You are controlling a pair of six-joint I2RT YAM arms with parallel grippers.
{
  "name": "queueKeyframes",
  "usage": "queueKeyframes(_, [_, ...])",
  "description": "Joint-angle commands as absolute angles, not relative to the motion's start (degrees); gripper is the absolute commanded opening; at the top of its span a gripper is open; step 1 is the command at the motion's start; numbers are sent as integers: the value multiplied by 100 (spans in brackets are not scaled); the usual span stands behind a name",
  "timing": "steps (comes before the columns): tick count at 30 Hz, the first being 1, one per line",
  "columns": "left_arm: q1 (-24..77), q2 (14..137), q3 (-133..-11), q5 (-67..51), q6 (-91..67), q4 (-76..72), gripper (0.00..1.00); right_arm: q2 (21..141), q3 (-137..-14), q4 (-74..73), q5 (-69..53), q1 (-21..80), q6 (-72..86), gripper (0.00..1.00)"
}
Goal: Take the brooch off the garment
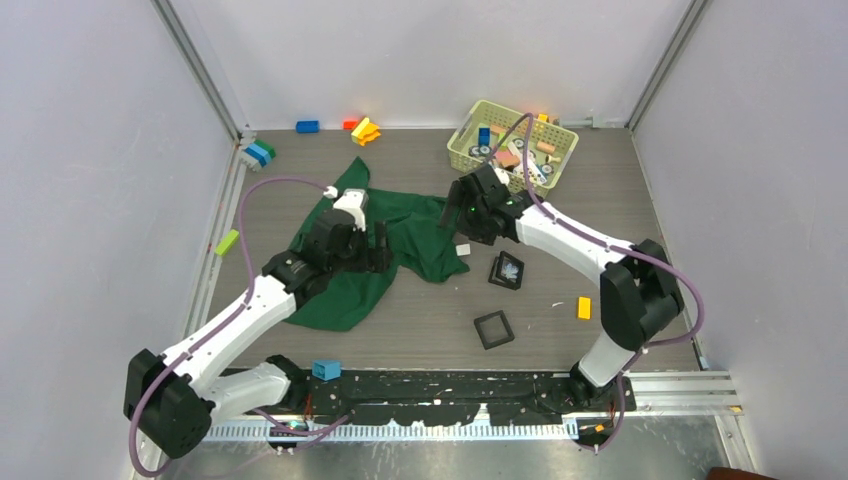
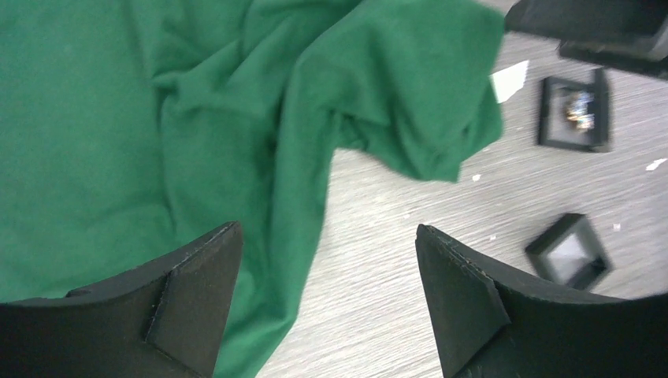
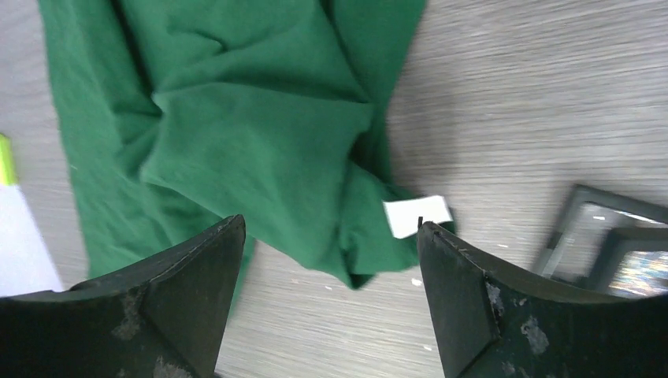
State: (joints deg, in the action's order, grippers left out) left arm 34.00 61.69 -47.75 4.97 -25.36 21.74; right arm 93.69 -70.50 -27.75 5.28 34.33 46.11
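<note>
The dark green garment (image 1: 345, 285) lies crumpled on the table, left of centre; it also fills the left wrist view (image 2: 197, 102) and the right wrist view (image 3: 252, 126). The brooch (image 1: 508, 268), pale and spiky, rests in a small black square tray (image 1: 497, 279) just right of the cloth; it shows as a shiny speck (image 2: 579, 109) and at the frame edge (image 3: 642, 272). My left gripper (image 1: 378, 248) (image 2: 329, 236) hangs open over the garment's edge, holding nothing. My right gripper (image 1: 458, 215) (image 3: 331, 228) is open above the cloth's right corner and its white tag (image 3: 417, 216).
A second, bare black tray (image 1: 493, 329) (image 2: 569, 252) lies nearer the front. A pale green basket (image 1: 470, 155) of toys stands at the back right. Loose blocks: yellow (image 1: 583, 308), blue (image 1: 326, 369), lime (image 1: 227, 242), and several along the back wall (image 1: 365, 130).
</note>
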Motion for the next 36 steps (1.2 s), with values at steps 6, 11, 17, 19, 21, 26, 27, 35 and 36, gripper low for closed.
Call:
queueKeyframes(6, [3213,6155,-4360,969,-2764,2591,82,10015,-7563,-1764,1038,3669,6328,85])
queueKeyframes(11, [3141,6591,-4257,596,-2776,2271,77,10197,-7458,-1747,1404,3664,6522,84])
queueKeyframes(17, [3108,7189,-4233,275,-2779,1923,66,10483,-7460,-1573,1319,3656,6645,71])
queueKeyframes(19, [3075,7364,-4266,235,-2753,1876,59,10544,-7519,-1500,1180,3655,6543,53])
queueKeyframes(21, [3024,7523,-4312,188,-2722,1845,50,10507,-7567,-1453,1197,3650,6331,24])
queueKeyframes(26, [2750,7741,-4565,-221,-2635,1696,21,10496,-8096,-1555,835,3338,5944,0])
queueKeyframes(27, [2676,7802,-4717,-307,-2598,1728,14,10530,-8227,-1599,624,3207,5817,0])
queueKeyframes(35, [2559,7202,-5817,-528,-2291,2945,0,10455,-10131,-2775,-34,3041,4558,0])
queueKeyframes(36, [2619,6982,-5798,-616,-2278,3096,0,10243,-10032,-2781,-244,3041,4348,0])
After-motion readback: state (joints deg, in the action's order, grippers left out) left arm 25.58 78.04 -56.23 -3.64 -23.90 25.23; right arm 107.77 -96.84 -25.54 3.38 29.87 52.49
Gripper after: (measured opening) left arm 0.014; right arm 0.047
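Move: The garment's near right-hand edge, my left hand's grip spot, lies about 11 cm below that hand, 2 cm to its left and 1 cm back. The raised fold for my right hand is some 4 cm ahead, 4 cm left and 4 cm below. From my right hand, the white tag is roughly 3 cm back, neither left nor right; the black box with the brooch is 9 cm back and 9 cm right, both 8 cm below. The basket is some 21 cm ahead, 13 cm right, 5 cm lower. I sink my open left hand about 11 cm onto the garment's near right-hand edge and pinch it, while my open right hand slides some 6 cm forward-left and dips about 3 cm, turning a little clockwise, to shut on the raised fold. Then I lift both holds: the right about 12 cm up and 7 cm forward towards the basket side, the left some 7 cm up and 5 cm forward. ##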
